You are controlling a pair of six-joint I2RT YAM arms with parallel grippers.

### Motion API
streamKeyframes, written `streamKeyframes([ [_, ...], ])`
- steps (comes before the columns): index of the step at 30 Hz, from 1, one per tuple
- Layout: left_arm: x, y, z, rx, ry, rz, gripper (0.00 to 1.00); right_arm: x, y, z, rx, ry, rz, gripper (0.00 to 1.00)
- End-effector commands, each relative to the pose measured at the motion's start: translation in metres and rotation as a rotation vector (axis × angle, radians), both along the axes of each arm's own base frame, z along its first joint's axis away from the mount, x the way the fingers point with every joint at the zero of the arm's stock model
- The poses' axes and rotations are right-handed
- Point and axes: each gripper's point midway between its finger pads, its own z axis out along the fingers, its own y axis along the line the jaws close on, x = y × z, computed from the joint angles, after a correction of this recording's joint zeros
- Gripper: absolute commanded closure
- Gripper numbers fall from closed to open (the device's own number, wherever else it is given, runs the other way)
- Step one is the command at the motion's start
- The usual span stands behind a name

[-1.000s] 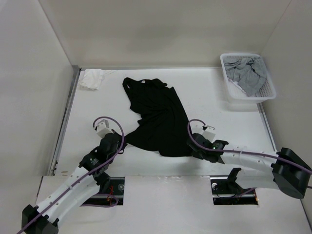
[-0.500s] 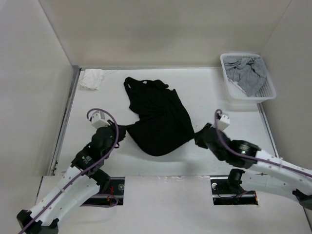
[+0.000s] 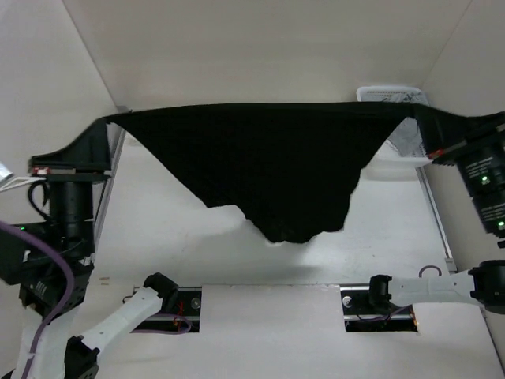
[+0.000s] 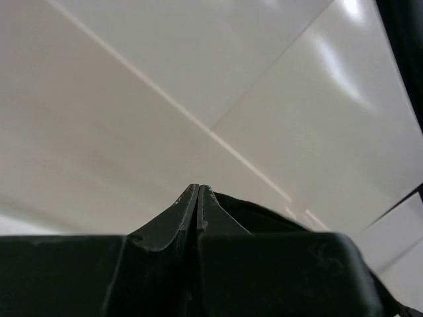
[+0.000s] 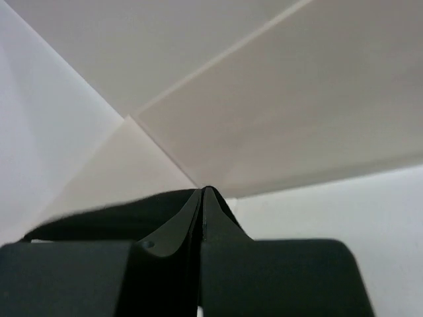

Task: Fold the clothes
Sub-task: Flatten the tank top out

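Note:
The clothes, one black garment, hang spread wide in the air above the table, the top edge pulled taut and the lower part sagging to a point. My left gripper is shut on its left corner and my right gripper is shut on its right corner, both raised high. In the left wrist view the left gripper has its jaws pressed together, with black fabric trailing to the right. The right wrist view shows the right gripper closed too, with fabric running off to the left.
The white table lies below the hanging garment. A white basket at the back right is mostly hidden behind the fabric and the right arm. Pale walls enclose the table at the left, back and right.
Both arms have risen from the table and spread apart. The right gripper has shut on the garment. The garment went from a crumpled heap on the table to stretched out in the air.

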Motion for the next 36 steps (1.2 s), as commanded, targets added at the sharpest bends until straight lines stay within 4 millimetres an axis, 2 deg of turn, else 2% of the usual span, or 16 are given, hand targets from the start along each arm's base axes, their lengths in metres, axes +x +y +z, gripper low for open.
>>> streamKeyframes([
  [1, -0.004, 0.024, 0.035, 0.012, -0.064, 0.136, 1.0, 0.005, -0.012, 0.047, -0.115, -0.114, -0.121, 1.0],
  [3, 0.002, 0.028, 0.042, 0.008, -0.074, 0.186, 1.0, 0.008, -0.006, 0.061, -0.143, -0.162, -0.156, 1.0],
  [5, 0.018, 0.023, 0.042, 0.03, -0.061, 0.218, 1.0, 0.02, 0.001, 0.064, -0.187, -0.198, -0.222, 0.99],
  [6, 0.033, 0.016, 0.038, 0.05, -0.04, 0.23, 1.0, 0.031, 0.007, 0.061, -0.22, -0.205, -0.259, 0.99],
  [8, 0.07, 0.003, 0.021, 0.101, 0.022, 0.274, 1.0, 0.059, 0.028, 0.046, -0.294, -0.2, -0.28, 0.99],
  [11, 0.13, -0.008, -0.021, 0.166, 0.129, 0.329, 1.0, 0.12, 0.059, 0.008, -0.347, -0.124, -0.211, 0.99],
  [13, 0.171, -0.008, -0.048, 0.181, 0.195, 0.331, 1.0, 0.159, 0.073, -0.015, -0.337, -0.074, -0.143, 1.0],
  [16, 0.231, -0.006, -0.083, 0.181, 0.286, 0.265, 1.0, 0.218, 0.081, -0.047, -0.321, 0.002, -0.095, 0.99],
  [18, 0.267, 0.002, -0.097, 0.15, 0.334, 0.226, 1.0, 0.251, 0.079, -0.058, -0.316, 0.036, -0.098, 0.99],
  [21, 0.302, 0.015, -0.092, 0.114, 0.352, 0.194, 1.0, 0.288, 0.073, -0.054, -0.294, 0.055, -0.108, 0.99],
  [23, 0.309, 0.023, -0.074, 0.1, 0.33, 0.188, 1.0, 0.299, 0.068, -0.037, -0.27, 0.04, -0.115, 0.99],
  [25, 0.305, 0.029, -0.048, 0.088, 0.285, 0.193, 1.0, 0.296, 0.065, -0.013, -0.245, -0.002, -0.116, 0.99],
  [28, 0.284, 0.036, -0.013, 0.077, 0.208, 0.204, 1.0, 0.273, 0.062, 0.031, -0.197, -0.107, -0.105, 0.99],
  [31, 0.258, 0.042, 0.013, 0.068, 0.147, 0.221, 1.0, 0.246, 0.057, 0.059, -0.162, -0.176, -0.087, 0.98],
  [33, 0.244, 0.043, 0.019, 0.072, 0.127, 0.232, 1.0, 0.236, 0.055, 0.061, -0.166, -0.174, -0.078, 0.98],
  [36, 0.233, 0.044, 0.012, 0.072, 0.131, 0.236, 1.0, 0.234, 0.054, 0.04, -0.198, -0.111, -0.072, 0.98],
])
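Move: Hanging high over the table, the black tank top is already stretched between both hands; its middle lies about 18 cm right of the left hand, level with it fore and aft and some 20 cm lower, and likewise about 18 cm left of the right hand. The white cloth lies some 38 cm ahead of the left hand and 17 cm to its left, far below; the basket stands about 35 cm ahead of the right hand and 24 cm to its right. Flinging the tank top outward, both hands first rise about 5 cm, then sweep fast forward some 35 cm towards the far side while dropping roughly 20 cm, and finally snap back about 10 cm and up again nearly to their starting height. Both shut grippers keep pinching its corners; the left's fingers dip, then partly lift again, while the right rolls left side down. ##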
